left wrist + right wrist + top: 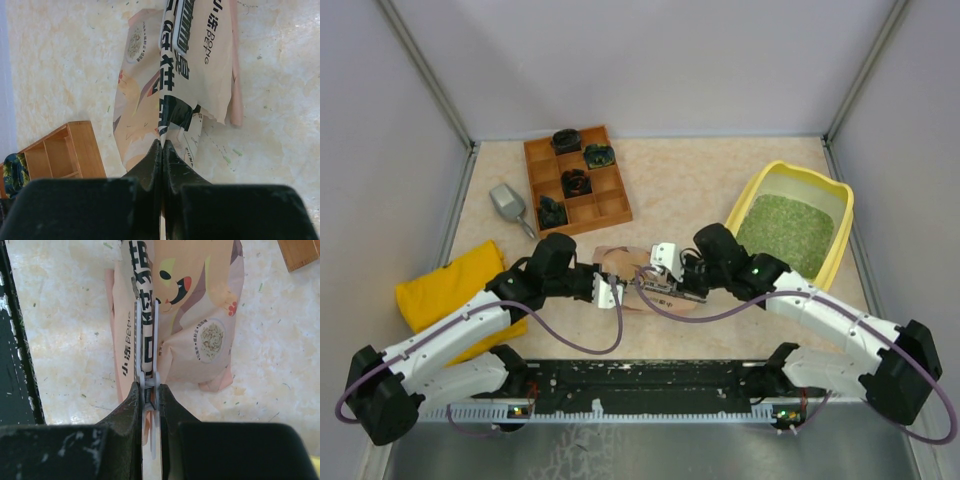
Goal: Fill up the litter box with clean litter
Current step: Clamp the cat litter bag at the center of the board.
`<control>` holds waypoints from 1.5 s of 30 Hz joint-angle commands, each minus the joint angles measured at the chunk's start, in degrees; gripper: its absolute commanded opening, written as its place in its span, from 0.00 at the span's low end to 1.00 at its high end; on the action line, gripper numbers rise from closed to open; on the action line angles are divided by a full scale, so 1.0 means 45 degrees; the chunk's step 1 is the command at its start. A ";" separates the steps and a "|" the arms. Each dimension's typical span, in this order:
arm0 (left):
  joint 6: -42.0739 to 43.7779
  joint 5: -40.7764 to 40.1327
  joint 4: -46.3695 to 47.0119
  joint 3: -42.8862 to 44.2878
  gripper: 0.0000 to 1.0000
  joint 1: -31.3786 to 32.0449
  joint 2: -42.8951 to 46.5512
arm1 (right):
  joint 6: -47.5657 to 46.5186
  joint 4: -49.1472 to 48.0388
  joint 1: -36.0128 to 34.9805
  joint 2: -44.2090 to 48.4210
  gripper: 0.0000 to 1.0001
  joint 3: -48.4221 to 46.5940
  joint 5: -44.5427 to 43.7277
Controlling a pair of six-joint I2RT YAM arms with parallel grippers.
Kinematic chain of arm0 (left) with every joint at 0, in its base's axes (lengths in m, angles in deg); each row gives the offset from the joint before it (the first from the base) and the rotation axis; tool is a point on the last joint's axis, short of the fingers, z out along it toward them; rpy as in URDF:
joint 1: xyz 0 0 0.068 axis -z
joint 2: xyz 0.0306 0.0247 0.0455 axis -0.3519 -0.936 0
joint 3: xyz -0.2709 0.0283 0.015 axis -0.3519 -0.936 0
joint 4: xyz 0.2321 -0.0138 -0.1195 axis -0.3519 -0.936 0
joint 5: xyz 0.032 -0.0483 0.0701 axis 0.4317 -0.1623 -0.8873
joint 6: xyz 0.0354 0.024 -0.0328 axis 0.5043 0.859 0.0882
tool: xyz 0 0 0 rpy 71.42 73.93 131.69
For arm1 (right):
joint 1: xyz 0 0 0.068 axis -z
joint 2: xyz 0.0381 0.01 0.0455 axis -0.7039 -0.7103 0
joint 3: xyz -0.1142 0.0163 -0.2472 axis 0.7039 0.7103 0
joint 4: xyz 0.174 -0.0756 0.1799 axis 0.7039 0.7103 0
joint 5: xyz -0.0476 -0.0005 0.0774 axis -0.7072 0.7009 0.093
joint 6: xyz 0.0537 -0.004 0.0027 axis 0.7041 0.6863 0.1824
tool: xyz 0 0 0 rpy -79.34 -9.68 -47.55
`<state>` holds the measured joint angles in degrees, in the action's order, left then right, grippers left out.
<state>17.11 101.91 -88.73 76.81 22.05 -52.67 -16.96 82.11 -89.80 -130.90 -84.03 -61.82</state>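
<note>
The yellow litter box (839, 214) stands at the right, and green clean litter (785, 230) covers its floor. Between the two arms the pink printed pouch (623, 262) lies on the table, also seen as the pouch (145, 100) in the left wrist view and the pouch (200, 300) in the right wrist view. My left gripper (620, 292) (162, 143) is shut on the pouch's folded top edge. My right gripper (660, 283) (149, 386) is shut on a pale grey clip (147, 340) that clamps the same folded edge from the other end.
A brown wooden compartment tray (578, 180) (65, 150) with dark items sits at the back left. A grey scoop (508, 205) lies beside it. A yellow cloth bag (450, 285) lies under the left arm. Stray green grains dot the table, and a black rail (15, 365) runs along the near edge.
</note>
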 commanded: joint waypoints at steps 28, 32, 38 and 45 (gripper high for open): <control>0.0185 0.1168 0.1440 0.0125 0.00 0.0092 0.0338 | 0.0910 -0.2718 -0.1471 -0.2094 0.00 -0.2555 0.0320; 0.0077 0.1158 0.1555 0.0084 0.00 0.0092 0.0457 | 0.1356 -0.3490 -0.1493 -0.2187 0.00 -0.2405 0.0600; 0.0059 0.1077 0.1570 0.0131 0.00 0.0092 0.0255 | 0.1813 -0.4307 -0.1493 -0.2307 0.00 -0.2323 0.0690; -0.0183 0.0978 0.1817 0.0307 0.00 0.0092 0.0261 | 0.1671 -0.3903 -0.1491 -0.2763 0.00 -0.2395 0.0586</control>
<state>16.78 101.96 -87.85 76.55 21.64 -52.61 -10.10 72.61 -95.68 -141.96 -91.55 -60.53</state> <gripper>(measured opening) 0.006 0.081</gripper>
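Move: The right hand holds the long clip open astride the bag's folded top edge; the middle of that edge lies about 7 cm to its left, 1 cm ahead and at its height. From there the wooden tray is some 25 cm left, 27 cm ahead and 10 cm lower; the litter box is about 30 cm right, 17 cm ahead and a little lower. For the left hand, still pinching the fold's left part, the edge's middle is about 7 cm to the right, level. Leftward along the bag's folded edge, the right hand carries the clip about 7 cm towards the left fingertips, in two or three short pushes and rising some 2 cm, with a slight roll of the wrist near the end. Its fingers keep their grip on the clip's spring part, the jaws straddling the fold, while the left hand stays put and keeps the fold pinched shut. ##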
